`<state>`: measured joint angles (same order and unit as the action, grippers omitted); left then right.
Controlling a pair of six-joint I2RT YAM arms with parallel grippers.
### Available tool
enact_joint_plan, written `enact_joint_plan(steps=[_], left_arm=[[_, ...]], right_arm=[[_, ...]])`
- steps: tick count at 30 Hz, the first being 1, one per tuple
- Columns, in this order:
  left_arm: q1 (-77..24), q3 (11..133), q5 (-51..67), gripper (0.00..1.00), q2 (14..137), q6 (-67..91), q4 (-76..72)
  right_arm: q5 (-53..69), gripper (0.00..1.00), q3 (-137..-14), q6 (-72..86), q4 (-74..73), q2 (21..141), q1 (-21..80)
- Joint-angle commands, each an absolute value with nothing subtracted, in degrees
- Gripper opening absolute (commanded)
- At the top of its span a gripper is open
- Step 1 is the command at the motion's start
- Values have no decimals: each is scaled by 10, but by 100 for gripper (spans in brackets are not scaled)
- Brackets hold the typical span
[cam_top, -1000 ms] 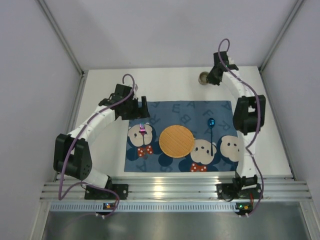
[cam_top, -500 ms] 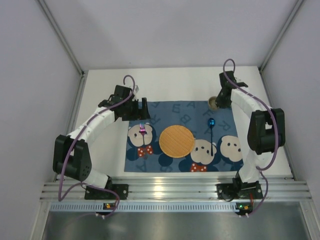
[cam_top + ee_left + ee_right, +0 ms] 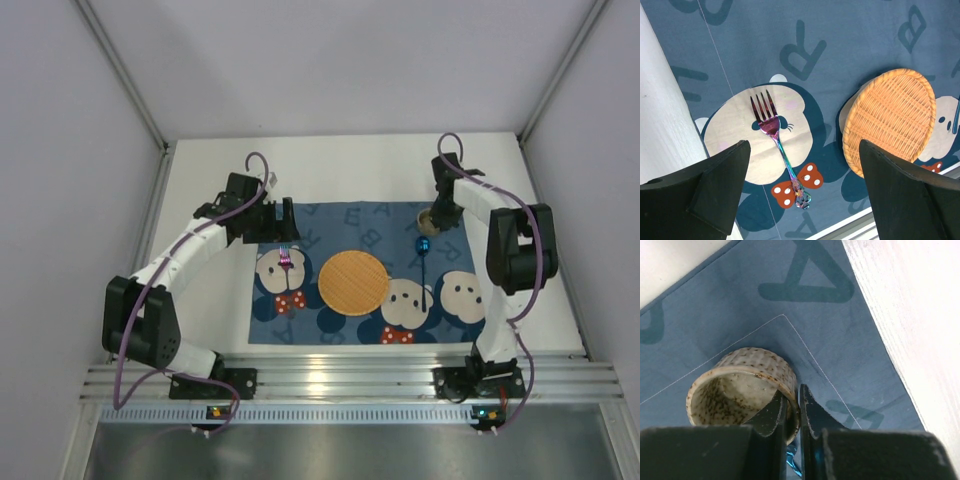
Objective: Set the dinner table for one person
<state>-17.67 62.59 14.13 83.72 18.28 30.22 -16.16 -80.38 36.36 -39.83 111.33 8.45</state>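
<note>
The white dinner table [image 3: 350, 165] carries a dark blue mouse-print placemat [image 3: 330, 225]. On the mat lie a round woven plate [image 3: 352, 282], an iridescent fork [image 3: 285, 260] to its left and a blue spoon [image 3: 424, 262] to its right. My right gripper [image 3: 432, 216] is shut on the rim of a small speckled ceramic cup [image 3: 740, 390] over the mat's far right corner, one finger inside, one outside. My left gripper [image 3: 800, 195] is open and empty above the fork [image 3: 780, 150], with the plate [image 3: 890, 120] to its right.
Grey enclosure walls stand around the table. A metal rail [image 3: 350, 375] runs along the near edge by the arm bases. Bare white tabletop [image 3: 910, 315] lies right of the mat's edge in the right wrist view.
My right gripper has carried the cup from the far bare tabletop down onto the mat's far right corner, above the spoon. The left arm has barely moved.
</note>
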Motion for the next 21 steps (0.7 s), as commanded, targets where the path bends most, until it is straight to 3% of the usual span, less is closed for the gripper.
enact_joint_plan(steps=[1, 4, 7, 8, 11, 21], left_arm=[[-174, 624, 144, 95, 816, 176, 289], [-174, 628, 143, 95, 820, 176, 288], [-174, 630, 145, 95, 824, 176, 288], [-174, 630, 145, 95, 824, 176, 288], [-174, 630, 144, 95, 826, 176, 286], [-171, 643, 137, 95, 847, 177, 283]], right_arm=[[-175, 0, -822, 367, -406, 1127, 81], [-167, 0, -826, 366, -407, 1134, 77], [-166, 22, -827, 365, -408, 1128, 76], [-167, 37, -826, 364, -409, 1125, 76], [-171, 50, -829, 362, -413, 1111, 76], [-174, 54, -890, 353, -461, 1048, 76]])
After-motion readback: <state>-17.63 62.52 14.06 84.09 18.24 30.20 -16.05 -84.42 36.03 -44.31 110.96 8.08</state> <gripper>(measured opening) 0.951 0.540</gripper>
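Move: The right hand grips the right side of the grey cup's rim, so the cup's middle is roughly 3 cm to its left, 1 cm ahead and 1 cm lower. The blue spoon's middle lies about 15 cm back and 4 cm left, its bowl just behind the cup; the wicker plate is some 18 cm back and 23 cm left, both about 4 cm lower. From the left hand the cup is about 40 cm to the right, level ahead, some 10 cm below. Nearly still at first, the right hand opens its fingers from shut to about half wide, releasing the rim of the cup on the far right part of the placemat. Then it starts straight up, gaining about 2 cm by the end, with the wrist keeping its downward slant and the open fingers still close above the cup. ##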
